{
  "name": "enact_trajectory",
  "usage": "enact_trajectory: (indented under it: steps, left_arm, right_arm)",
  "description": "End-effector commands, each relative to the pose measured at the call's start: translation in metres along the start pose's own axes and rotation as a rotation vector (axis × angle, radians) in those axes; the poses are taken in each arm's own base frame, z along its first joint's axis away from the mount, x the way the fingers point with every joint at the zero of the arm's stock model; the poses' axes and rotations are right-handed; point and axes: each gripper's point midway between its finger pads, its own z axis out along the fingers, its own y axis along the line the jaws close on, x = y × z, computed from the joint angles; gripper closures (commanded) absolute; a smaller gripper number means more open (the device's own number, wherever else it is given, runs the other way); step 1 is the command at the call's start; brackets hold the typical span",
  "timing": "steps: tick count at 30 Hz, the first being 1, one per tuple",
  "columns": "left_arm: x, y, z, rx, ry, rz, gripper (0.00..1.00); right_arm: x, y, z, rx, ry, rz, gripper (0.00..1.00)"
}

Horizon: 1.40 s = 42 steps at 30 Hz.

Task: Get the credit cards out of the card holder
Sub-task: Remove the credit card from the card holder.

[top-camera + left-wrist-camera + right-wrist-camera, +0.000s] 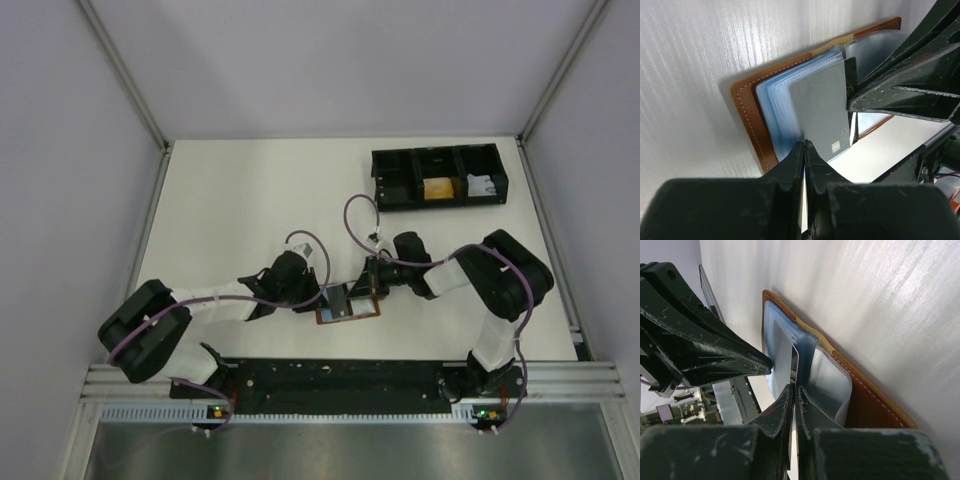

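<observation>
The brown card holder lies open on the table between my two grippers, its blue plastic sleeves fanned up. A grey credit card with a gold chip lies in the top sleeve. My left gripper is shut, its tips pinching the near edge where sleeve and card meet. From the other side my right gripper is shut on a thin card edge standing up from the holder. Its fingers touch the card's far edge.
A black three-compartment tray stands at the back right, with a yellow item and a white item in it. White walls enclose the table on three sides. Both arms reach inward from the near rail.
</observation>
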Motion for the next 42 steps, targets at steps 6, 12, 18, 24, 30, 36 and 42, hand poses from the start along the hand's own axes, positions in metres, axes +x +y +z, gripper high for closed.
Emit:
enact_trajectory:
  steps: [6, 12, 18, 24, 30, 36, 42]
  left_arm:
    - [0.001, 0.023, 0.001, -0.063, -0.001, -0.013, 0.96]
    - [0.0, 0.023, 0.0, -0.064, -0.001, -0.011, 0.96]
    - [0.0, 0.022, 0.0, -0.066, -0.001, -0.006, 0.96]
    - [0.0, 0.023, -0.003, -0.065, -0.012, -0.01, 0.97]
    - [-0.006, 0.02, -0.006, -0.05, -0.034, -0.014, 0.96]
    - [-0.024, -0.003, -0.024, 0.029, -0.122, 0.0, 0.76]
    - [-0.052, -0.027, -0.058, 0.111, -0.271, 0.028, 0.48]
  right_arm:
    - [-0.005, -0.008, -0.017, -0.045, -0.027, 0.008, 1.0]
    - [-0.008, -0.009, -0.019, -0.047, -0.028, 0.012, 1.0]
    - [-0.01, -0.006, -0.02, -0.05, -0.024, -0.001, 1.0]
    - [-0.023, -0.013, -0.047, 0.01, -0.102, 0.014, 1.0]
    - [-0.037, -0.005, -0.075, 0.068, -0.182, -0.03, 1.0]
    - [-0.063, 0.031, -0.097, 0.052, -0.333, -0.093, 1.0]
    - [-0.088, 0.065, -0.12, 0.01, -0.504, -0.12, 1.0]
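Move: The right fingers are already shut on the credit card's right edge, its middle about 3 cm to their left, level fore and aft. The white pocket lies roughly 3 cm right of that hand and 3 cm nearer, about 1 cm below. From the left fingertips, resting nearly shut on the blue pocket, the card's middle is some 3 cm right and 2 cm ahead, at about their height. Keep the left fingertips on the blue pocket while the right gripper, holding its pinch, tugs the card 2 cm to the right, pauses, then draws it right, up and slightly forward out of the holder, ending about 10 cm higher with the wrist turned some 20 degrees. As the card climbs, lift the left gripper off the pocket about 4 cm and open it. ##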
